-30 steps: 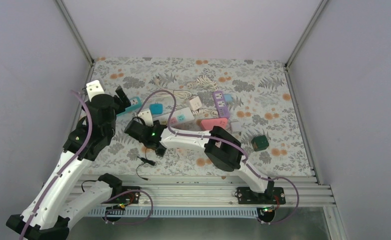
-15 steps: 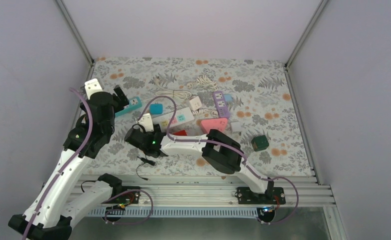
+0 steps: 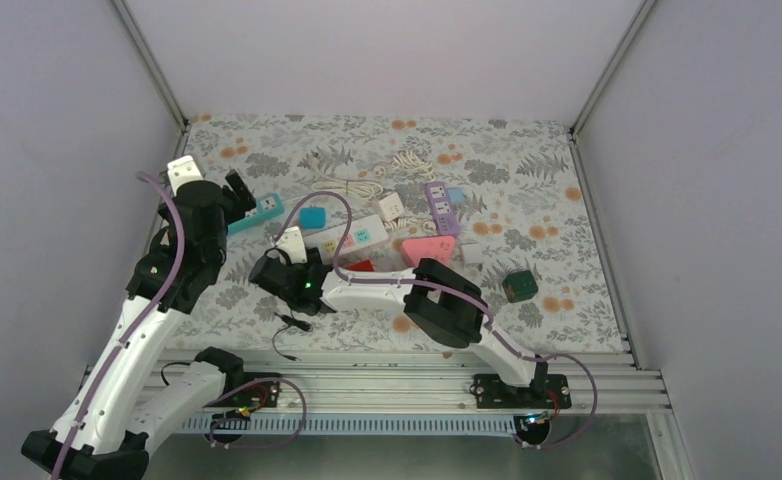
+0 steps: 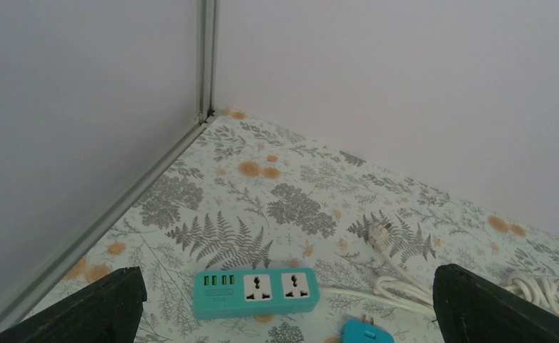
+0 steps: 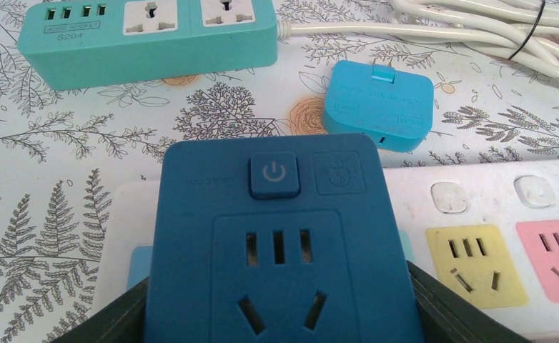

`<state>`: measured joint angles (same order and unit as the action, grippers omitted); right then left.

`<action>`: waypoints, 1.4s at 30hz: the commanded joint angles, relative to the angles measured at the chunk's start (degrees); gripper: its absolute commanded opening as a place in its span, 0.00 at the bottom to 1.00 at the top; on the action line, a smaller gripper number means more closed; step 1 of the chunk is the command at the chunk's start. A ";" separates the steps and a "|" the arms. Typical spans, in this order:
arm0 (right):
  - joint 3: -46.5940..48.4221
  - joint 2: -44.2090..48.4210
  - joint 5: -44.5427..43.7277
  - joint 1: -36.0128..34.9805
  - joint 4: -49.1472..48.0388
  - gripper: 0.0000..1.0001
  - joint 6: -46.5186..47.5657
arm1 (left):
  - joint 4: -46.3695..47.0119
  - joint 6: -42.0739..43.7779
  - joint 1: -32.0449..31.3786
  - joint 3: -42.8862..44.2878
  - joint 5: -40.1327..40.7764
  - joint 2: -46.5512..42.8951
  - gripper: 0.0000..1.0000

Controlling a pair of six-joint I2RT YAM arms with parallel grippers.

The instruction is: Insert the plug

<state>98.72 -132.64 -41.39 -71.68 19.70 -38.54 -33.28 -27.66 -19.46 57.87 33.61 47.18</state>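
My right gripper point(image 5: 280, 318) is shut on a dark blue plug block point(image 5: 284, 243) with a power button and socket holes on its face; dark fingers point(image 5: 112, 321) press both of its sides. The block sits over the left end of a white power strip point(image 5: 491, 193), covering a light blue socket pad. Whether its pins are in the strip is hidden. In the top view the right gripper point(image 3: 292, 262) is beside the strip point(image 3: 352, 235). My left gripper point(image 3: 212, 182) hangs open and holds nothing above a teal power strip point(image 4: 256, 291).
A small light blue adapter point(image 5: 378, 103) and coiled white cable point(image 4: 398, 286) lie by the teal strip point(image 3: 257, 213). Further right are a purple strip point(image 3: 440, 207), a pink strip point(image 3: 427, 247), a white adapter point(image 3: 391, 206) and a green cube point(image 3: 519, 286). A black cable point(image 3: 289, 325) lies near the front edge.
The right gripper with the blue plug block shifted slightly left and nearer early in the second, then held still. The left gripper drew back a little to the left.
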 commanded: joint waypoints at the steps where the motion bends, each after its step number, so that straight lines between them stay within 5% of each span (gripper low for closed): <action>1: -5.18 -7.87 11.38 3.56 14.97 0.58 1.23 | -0.25 0.70 0.51 1.84 -0.85 -0.39 1.00; 5: -2.50 -4.97 10.16 3.65 14.93 0.59 2.17 | -0.91 0.70 0.65 2.78 -0.78 -0.03 1.00; 15: 2.15 2.68 8.79 3.86 13.75 1.00 4.44 | -3.88 0.91 0.67 5.92 -1.30 -0.49 1.00; 26: -10.59 21.22 14.58 4.06 7.43 1.00 4.16 | -7.44 0.74 0.83 7.83 -8.18 -4.36 1.00; 42: -36.74 42.73 24.31 10.55 14.11 1.00 -5.67 | 0.88 2.00 0.75 -5.59 -21.55 -14.97 1.00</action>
<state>64.29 -92.23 -21.67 -60.99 31.88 -42.37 -36.32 -27.20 -18.96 54.70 15.84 34.13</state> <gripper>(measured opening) 0.998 0.999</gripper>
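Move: The blue plug is already between the right fingers, standing over the white power strip's second socket from the left, which lies straight below that hand by about 4 cm. From the right hand the teal adapter is about 10 cm ahead and 3 right, the red plug 4 back and 14 right, the black adapter 9 back and 5 right, all some 5 cm lower. The same socket lies about 9 cm right of the left hand, level ahead, 31 below. The blue plug is let go over its socket: the right hand eases up a centimetre, sinks back a little as the fingers open wide, then lifts off nearly 10 cm. It swings about 18 cm right and slightly back, dipping 4 cm at the end to come just right of the red plug, fingers tipping down some 20 degrees. The empty left hand rises, sinks again, and draws back about 5 cm, turning clockwise. ##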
